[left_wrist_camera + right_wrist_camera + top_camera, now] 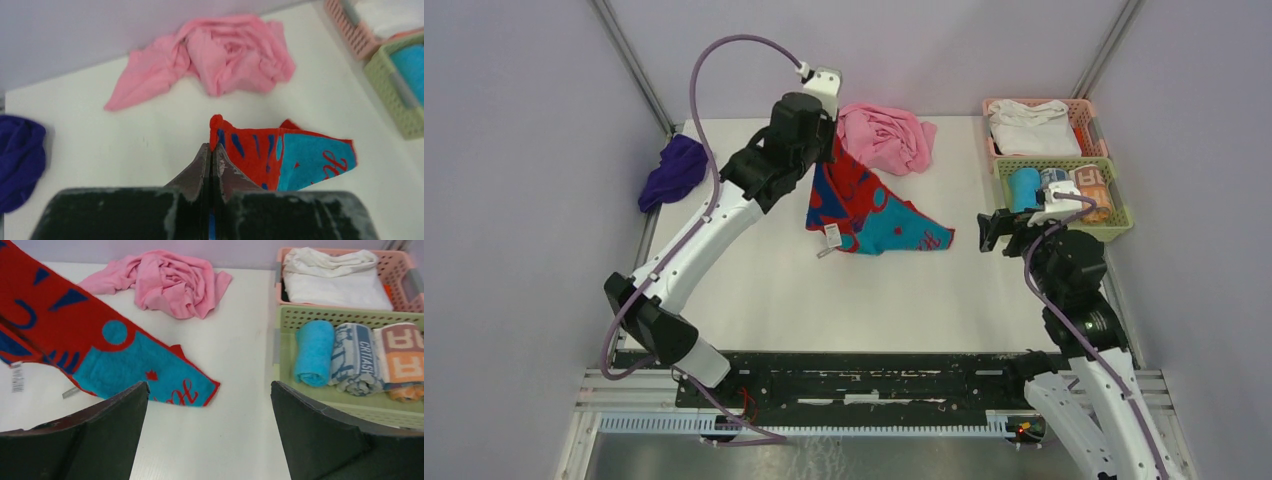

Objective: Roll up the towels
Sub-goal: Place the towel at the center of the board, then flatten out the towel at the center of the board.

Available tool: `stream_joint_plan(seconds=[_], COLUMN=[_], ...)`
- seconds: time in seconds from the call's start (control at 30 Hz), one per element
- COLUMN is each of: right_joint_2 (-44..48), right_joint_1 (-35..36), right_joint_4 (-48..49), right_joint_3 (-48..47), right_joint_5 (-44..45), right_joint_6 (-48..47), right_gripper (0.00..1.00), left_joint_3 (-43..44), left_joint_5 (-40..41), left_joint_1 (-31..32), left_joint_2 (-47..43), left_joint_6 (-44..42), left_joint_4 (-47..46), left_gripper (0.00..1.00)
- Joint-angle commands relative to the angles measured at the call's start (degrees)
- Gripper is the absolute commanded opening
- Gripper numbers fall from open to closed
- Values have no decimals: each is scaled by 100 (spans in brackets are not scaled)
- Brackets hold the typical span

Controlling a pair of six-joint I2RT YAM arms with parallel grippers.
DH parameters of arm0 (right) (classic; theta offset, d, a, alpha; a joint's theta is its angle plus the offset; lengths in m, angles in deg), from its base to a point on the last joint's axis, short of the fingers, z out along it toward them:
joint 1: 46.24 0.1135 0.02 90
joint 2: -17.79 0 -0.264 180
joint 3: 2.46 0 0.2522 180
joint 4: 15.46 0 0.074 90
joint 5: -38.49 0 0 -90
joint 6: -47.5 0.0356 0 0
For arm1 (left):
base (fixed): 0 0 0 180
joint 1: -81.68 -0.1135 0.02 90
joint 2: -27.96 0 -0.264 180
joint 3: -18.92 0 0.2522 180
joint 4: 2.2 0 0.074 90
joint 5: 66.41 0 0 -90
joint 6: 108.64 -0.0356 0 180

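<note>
The red towel point(864, 205) has blue and teal markings and a white tag point(832, 236). My left gripper point(829, 150) is shut on one corner of it and holds that corner up, while the rest trails down onto the table. In the left wrist view the pinched corner of the towel point(260, 150) pokes out past the left gripper point(212, 147). The purple towel point(672, 170) lies bunched at the table's back left edge. My right gripper point(989, 232) stands open to the right of the red towel point(75, 330), with nothing between its fingers point(125, 405).
A large pink cloth point(886, 135) lies crumpled at the back centre. At the back right a pink basket point(1082, 114) holds a white cloth point(1034, 130). A green basket point(1124, 215) in front of it holds rolled towels point(1024, 188).
</note>
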Motion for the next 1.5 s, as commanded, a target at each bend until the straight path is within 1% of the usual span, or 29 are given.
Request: stream_joint_plan(seconds=[0.0, 0.13, 0.27, 0.37, 0.47, 0.53, 0.77, 1.03, 1.33, 1.47], right_joint_2=[-674, -1670, -2814, -3561, -4217, -4711, -5958, -6949, -7605, -7773], right_joint_1=[41, 36, 32, 40, 36, 36, 36, 49, 161, 225], right_joint_4=[50, -41, -93, -146, -273, -400, -828, -1127, -1456, -1463], right_joint_3=[-413, -655, -936, -1155, -1402, -1598, -2246, -2845, -3122, -3160], right_joint_5=[-728, -1093, -1303, -1229, -1112, -1086, -895, -1130, -938, -929], right_joint_6=[205, 393, 529, 626, 621, 585, 528, 536, 428, 393], right_gripper=[100, 100, 100, 99, 95, 91, 76, 59, 48, 46], left_joint_3=[-1198, -2343, -3301, -3778, -4129, -4323, -4477, -4590, -4590, -4583], left_joint_5=[238, 351, 81, -216, -456, -513, -627, -732, -719, -737], left_joint_1=[-125, -373, -781, -1145, -1449, -1562, -1667, -1735, -1778, -1787], left_joint_2=[-632, -1295, -1775, -1995, -2171, -2258, -2172, -2102, -2138, -2137], left_joint_6=[452, 618, 891, 1013, 1040, 1024, 854, 829, 810, 803], left_joint_4=[-529, -782, -964, -1010, -1087, -1137, -1171, -1241, -1199, -1189], left_gripper=[3, 3, 3, 3, 3, 3, 3, 3, 3, 3])
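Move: From the left gripper, which holds the red-and-blue towel up by one end, the board's centre lies about 37 cm below, 4 cm back and 3 cm right. The pink towel is some 20 cm ahead and 5 cm right of that gripper. For the empty right gripper, the towel's far-right corner lies about 11 cm ahead, 5 cm left and 29 cm below, with the green basket roughly 18 cm ahead and 15 cm right of the gripper. Keep the left fingers shut on the towel and lower it about 18 cm while drawing it some 14 cm left and 5 cm back, tipping the wrist down and turning it counter-clockwise; then hold there. Meanwhile bring the right gripper down some 26 cm, forward and left to the towel's right corner, pitching the fingers down about 60 degrees and closing them to half open. ##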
